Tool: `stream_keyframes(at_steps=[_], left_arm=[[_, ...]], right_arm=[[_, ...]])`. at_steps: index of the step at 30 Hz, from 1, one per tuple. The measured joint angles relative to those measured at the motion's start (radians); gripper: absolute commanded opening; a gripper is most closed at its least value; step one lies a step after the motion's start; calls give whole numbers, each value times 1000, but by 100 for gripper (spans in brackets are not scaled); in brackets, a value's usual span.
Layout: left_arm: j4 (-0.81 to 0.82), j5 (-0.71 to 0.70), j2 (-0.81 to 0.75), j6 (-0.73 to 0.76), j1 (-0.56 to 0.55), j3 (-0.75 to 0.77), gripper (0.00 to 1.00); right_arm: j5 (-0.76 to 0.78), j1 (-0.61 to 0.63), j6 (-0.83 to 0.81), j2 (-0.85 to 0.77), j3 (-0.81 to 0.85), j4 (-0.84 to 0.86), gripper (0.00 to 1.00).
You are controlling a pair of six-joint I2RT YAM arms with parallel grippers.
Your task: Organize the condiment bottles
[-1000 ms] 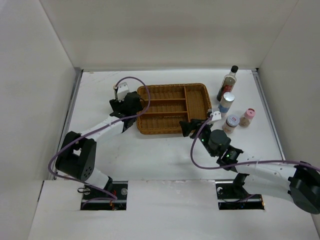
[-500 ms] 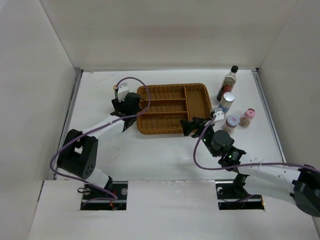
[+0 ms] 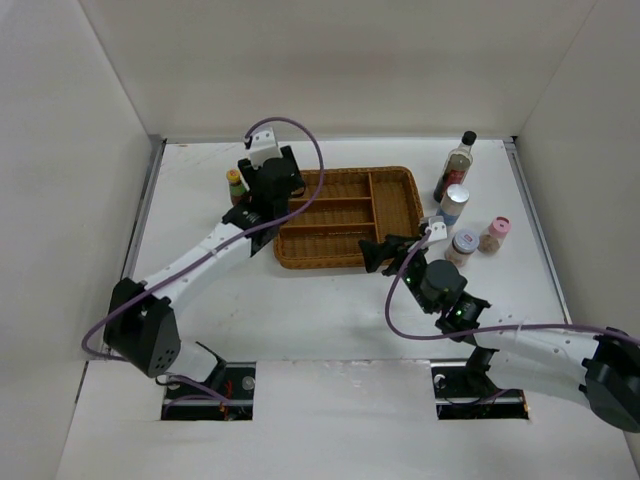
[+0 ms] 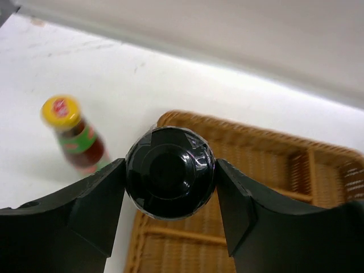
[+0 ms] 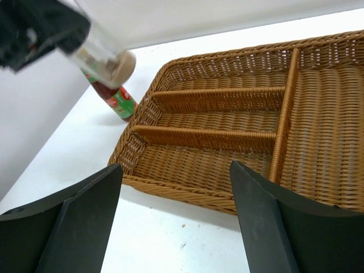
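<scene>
My left gripper (image 4: 169, 177) is shut on the squat black-capped bottle (image 4: 169, 170), gripping its cap. It holds the bottle in the air over the left rim of the wicker tray (image 4: 267, 165); the right wrist view shows the bottle (image 5: 105, 60) lifted and tilted. The yellow-capped red-green bottle (image 3: 236, 186) stands on the table just left of the tray. My right gripper (image 3: 380, 252) is open and empty at the tray's near right corner. The tall dark bottle (image 3: 455, 168), blue-white cylinder (image 3: 453, 205), white-lidded jar (image 3: 463, 245) and pink-lidded shaker (image 3: 494, 234) stand right of the tray.
The tray (image 3: 345, 258) has three long compartments on the left and one crosswise on the right, with nothing in them. White walls enclose the table on the left, back and right. Purple cables loop over both arms.
The left jaws closed on the black-capped bottle, and the arm lifted it up and back beside the tray's left edge, uncovering the yellow-capped bottle. The right jaws opened wider.
</scene>
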Motion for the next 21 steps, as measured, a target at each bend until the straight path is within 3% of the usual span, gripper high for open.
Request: stream_keyframes(at_steps=[10,18,21], left_arm=[[55,81,354,27,31,256,43],[49,126,470,30,53,280,45],[52,136,496,30,60,280,50]], right_arm=[[0,0,0,0,0,0,83],[0,-2,0,0,0,0,84],[0,-2,0,0,0,0,84]])
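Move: The left hand already holds the black-capped jar aloft. Its place, the left end of the basket's far-left compartment, lies about 10 cm ahead, 5 cm to the right and some 17 cm below. The middle-left compartment's centre is roughly 3 cm ahead and 9 cm right, 19 cm down; the red sauce bottle stands about 5 cm ahead and 10 cm left, 12 cm lower. From the idle right hand, that place is some 16 cm ahead, 16 cm left and 14 cm down. Carry the black-capped jar forward and right with the left gripper, over the basket's left edge, then let the path bend steeply down towards the far-left compartment's left end. Go some 10 cm forward, half that to the right, and finish about 10 cm lower, slowing as you sink. Tip the fingers down about 10 degrees and keep the grip unchanged. ##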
